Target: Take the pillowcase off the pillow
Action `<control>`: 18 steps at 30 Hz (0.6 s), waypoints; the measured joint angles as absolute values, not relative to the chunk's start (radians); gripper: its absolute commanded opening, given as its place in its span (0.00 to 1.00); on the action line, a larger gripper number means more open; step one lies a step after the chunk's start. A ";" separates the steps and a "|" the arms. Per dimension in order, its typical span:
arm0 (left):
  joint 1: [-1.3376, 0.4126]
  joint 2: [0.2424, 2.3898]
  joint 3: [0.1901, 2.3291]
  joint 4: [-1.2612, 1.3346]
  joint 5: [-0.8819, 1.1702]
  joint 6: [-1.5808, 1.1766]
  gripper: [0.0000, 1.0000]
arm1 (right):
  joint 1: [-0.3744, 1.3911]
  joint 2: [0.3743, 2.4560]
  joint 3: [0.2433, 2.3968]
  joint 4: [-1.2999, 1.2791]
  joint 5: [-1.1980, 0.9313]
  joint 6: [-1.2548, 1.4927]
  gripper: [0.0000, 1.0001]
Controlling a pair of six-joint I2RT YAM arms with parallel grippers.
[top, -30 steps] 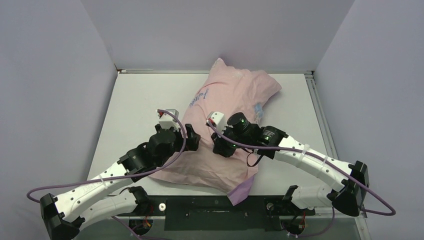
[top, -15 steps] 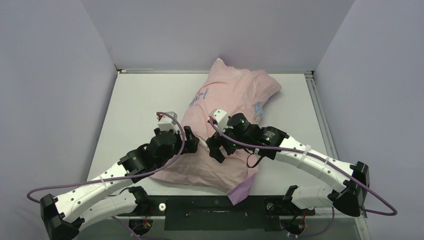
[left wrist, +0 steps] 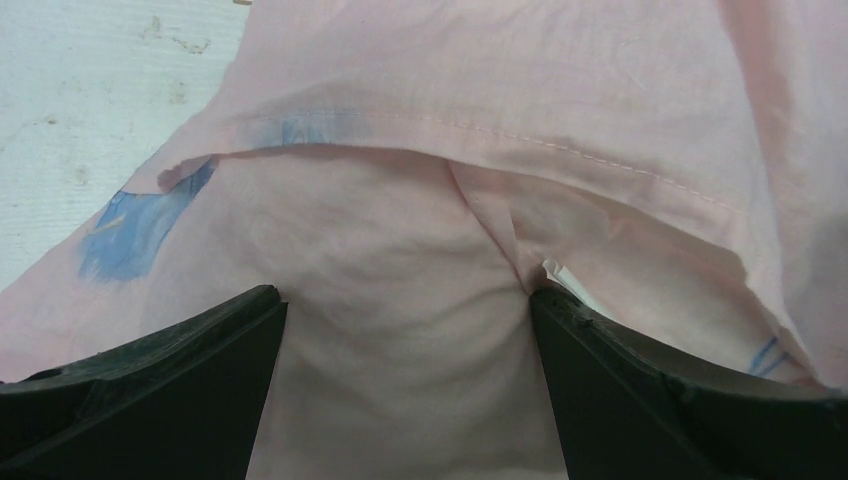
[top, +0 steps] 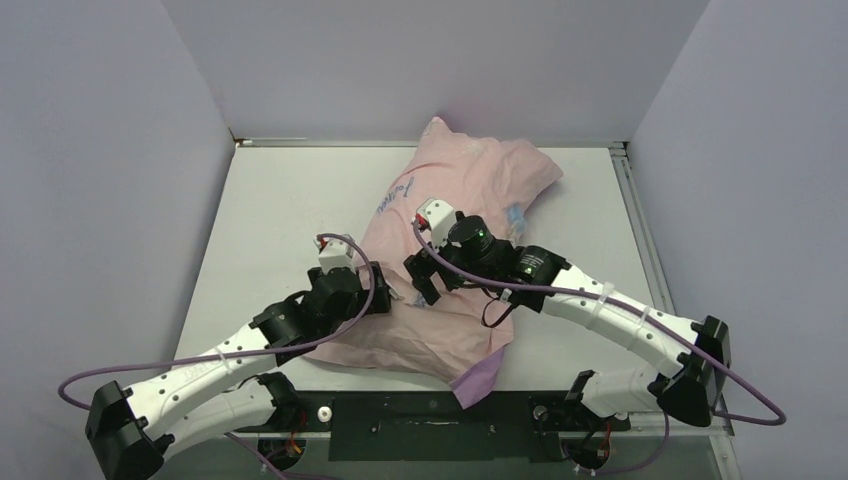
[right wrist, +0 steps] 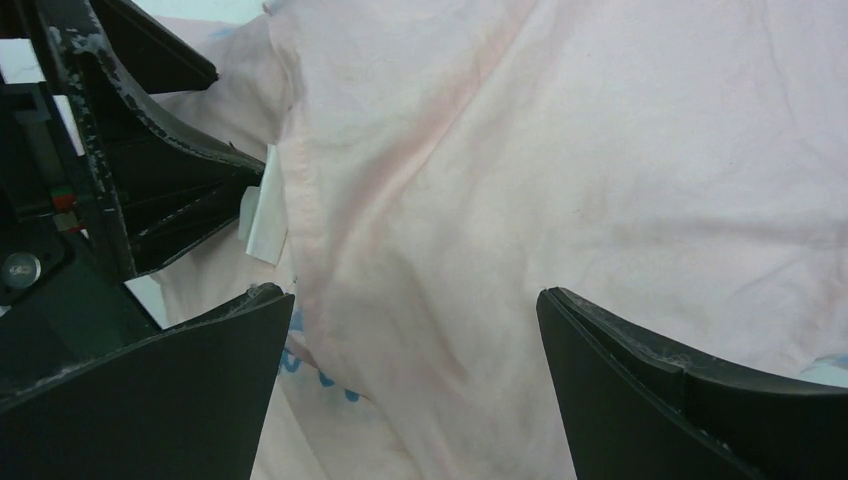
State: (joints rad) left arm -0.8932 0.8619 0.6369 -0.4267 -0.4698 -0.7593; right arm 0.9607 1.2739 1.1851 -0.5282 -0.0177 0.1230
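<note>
The pillowcase (top: 455, 215) lies pale pink side up with blue writing, running diagonally from the back centre to the table's front; a purple corner (top: 478, 378) pokes out at the front. The pillow is hidden inside it. My left gripper (top: 386, 293) (left wrist: 403, 300) is open at the cover's left edge, its jaws wide over bulging pink fabric just below a stitched hem (left wrist: 560, 150). My right gripper (top: 420, 280) (right wrist: 415, 300) is open just to the right, jaws spread over creased cloth. The left gripper's fingers (right wrist: 150, 150) show in the right wrist view beside a small white tag (right wrist: 265, 215).
The white table (top: 270, 210) is boxed in by lilac walls on the left, back and right. A black rail (top: 430, 425) runs along the front edge between the arm bases. Bare tabletop shows left of the pillowcase and at the far right.
My right gripper has opened, letting go of the fabric, and shifted back. The left arm has drawn slightly nearer the front, still open.
</note>
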 measured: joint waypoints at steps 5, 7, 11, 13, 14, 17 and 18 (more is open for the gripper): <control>-0.827 0.912 0.623 -0.383 -0.454 -0.747 0.97 | 0.939 1.359 1.190 -0.501 0.017 0.114 1.00; -0.796 0.926 0.621 -0.363 -0.439 -0.736 0.97 | 0.929 1.393 1.190 -0.495 0.023 0.109 0.99; -0.753 0.940 0.618 -0.321 -0.418 -0.703 0.97 | 0.920 1.423 1.190 -0.474 0.050 0.098 0.87; -0.733 0.945 0.618 -0.304 -0.410 -0.688 0.97 | 0.914 1.436 1.199 -0.471 0.075 0.097 0.70; -0.721 0.948 0.618 -0.296 -0.407 -0.680 0.97 | 0.907 1.445 1.206 -0.468 0.086 0.098 0.59; -0.682 0.958 0.618 -0.274 -0.393 -0.658 0.97 | 0.847 1.464 1.212 -0.453 0.123 0.126 0.28; -0.673 0.960 0.618 -0.270 -0.390 -0.651 0.97 | 0.822 1.466 1.212 -0.450 0.134 0.139 0.25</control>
State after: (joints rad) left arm -0.6727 0.9600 0.6178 -0.2699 -0.3901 -0.6510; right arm 0.8219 1.4658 1.2118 -0.4500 0.1341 0.1387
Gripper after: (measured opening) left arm 0.971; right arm 0.420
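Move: From the right hand, the ridge of the pillowcase's upper flap to be pinched lies about 5 cm ahead, hardly to either side and some 5 cm below. The white tag at the left gripper's finger is roughly 5 cm to the right hand's left and 1 cm back; the purple corner is about 17 cm back and 10 cm to its right. From the left hand, that ridge is some 6 cm ahead and 7 cm right, about level. Drive the open right gripper forward and about 4 cm down onto the upper flap, then start shutting the fingers to pinch a fold while sweeping on forward and slightly right, some 8 cm forward in all, turning about 15 degrees clockwise. Keep the left gripper wide open and still pressed into the lower cloth, pushing it about 5 cm forward and a little left. ##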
